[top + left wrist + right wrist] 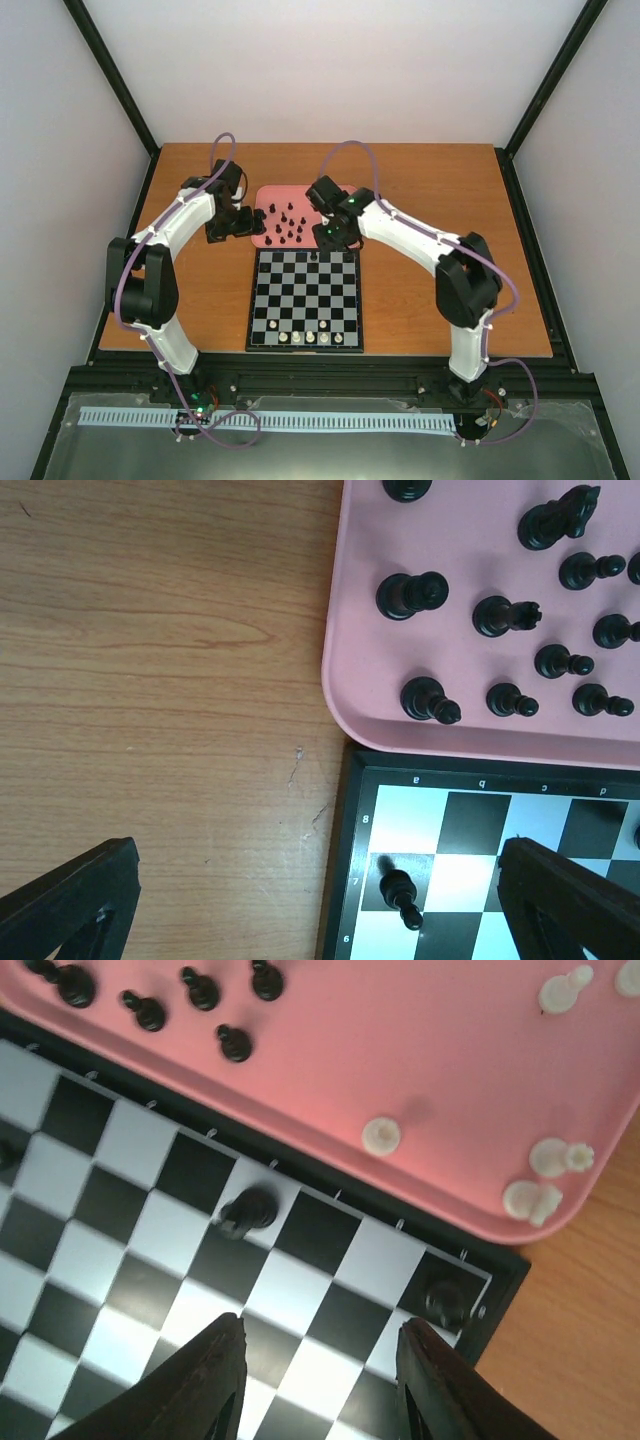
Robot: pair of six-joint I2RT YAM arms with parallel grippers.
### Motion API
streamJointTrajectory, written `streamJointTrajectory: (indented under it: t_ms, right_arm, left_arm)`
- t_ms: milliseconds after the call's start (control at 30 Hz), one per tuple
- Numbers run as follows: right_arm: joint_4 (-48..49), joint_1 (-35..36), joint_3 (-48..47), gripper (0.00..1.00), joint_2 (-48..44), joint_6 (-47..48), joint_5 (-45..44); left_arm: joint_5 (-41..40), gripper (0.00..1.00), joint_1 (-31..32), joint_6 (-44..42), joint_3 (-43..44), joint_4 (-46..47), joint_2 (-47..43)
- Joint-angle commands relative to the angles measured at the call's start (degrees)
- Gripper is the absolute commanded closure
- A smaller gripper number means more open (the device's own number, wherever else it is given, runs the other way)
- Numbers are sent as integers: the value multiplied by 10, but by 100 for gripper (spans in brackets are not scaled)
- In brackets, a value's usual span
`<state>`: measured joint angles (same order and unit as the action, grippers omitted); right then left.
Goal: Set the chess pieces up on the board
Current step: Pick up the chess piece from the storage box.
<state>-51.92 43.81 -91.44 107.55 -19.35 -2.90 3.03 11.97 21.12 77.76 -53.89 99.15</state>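
The board (305, 295) lies at the table's middle with several white chess pieces (311, 338) on its near row. Two black pieces stand on the far row. My left gripper (238, 222) hovers open over the board's far left corner. In the left wrist view its fingers (70, 900) straddle a black pawn (400, 895) standing on the board (470, 825) without touching it. My right gripper (335, 238) is open above the far right squares. Nothing is between its fingers (205, 1380). A black piece (245, 1210) and a corner piece (445, 1303) stand beyond them on the board (300, 1290).
A pink tray (262, 200) sits right behind the board with several black pieces (410, 593) in it. Its right end (430, 1050) has white pieces (380, 1135). Bare wood table (430, 200) surrounds both, and black frame posts stand at the corners.
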Motion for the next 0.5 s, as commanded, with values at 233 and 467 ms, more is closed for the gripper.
streamJointTrajectory:
  t_ms: [233,467]
  right_arm:
    - [13,-54,-105,59,139,35,3]
    - [7,-68,-159,59,199,62,36]
  left_arm:
    - [3,0,2,1,25,-4,3]
    - [7,0,2,2,34,-4,25]
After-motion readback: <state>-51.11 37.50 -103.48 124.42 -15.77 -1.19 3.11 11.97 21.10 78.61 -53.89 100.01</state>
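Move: The nearest white rook stands near the pink box's front edge, about 6 cm ahead of the empty right hand, in line with it sideways, and some 10 cm below. From that hand, a second white rook stands 8 cm ahead and 7 cm right, a black pawn in the box 7 cm ahead and 7 cm left, and a black piece on the board's far rank 2 cm ahead and 4 cm left. From the left hand, the nearest rook lies about 21 cm right, 3 cm ahead and 8 cm below. The right hand swoops forward about 7 cm and down some 6 cm together, coming off the far edge of the board in over the front of the pink box towards the nearest white rook. The drop eases off first while the forward travel carries on more slowly; the fingers stay partly open and point down almost unchanged, with the rook still not gripped. ##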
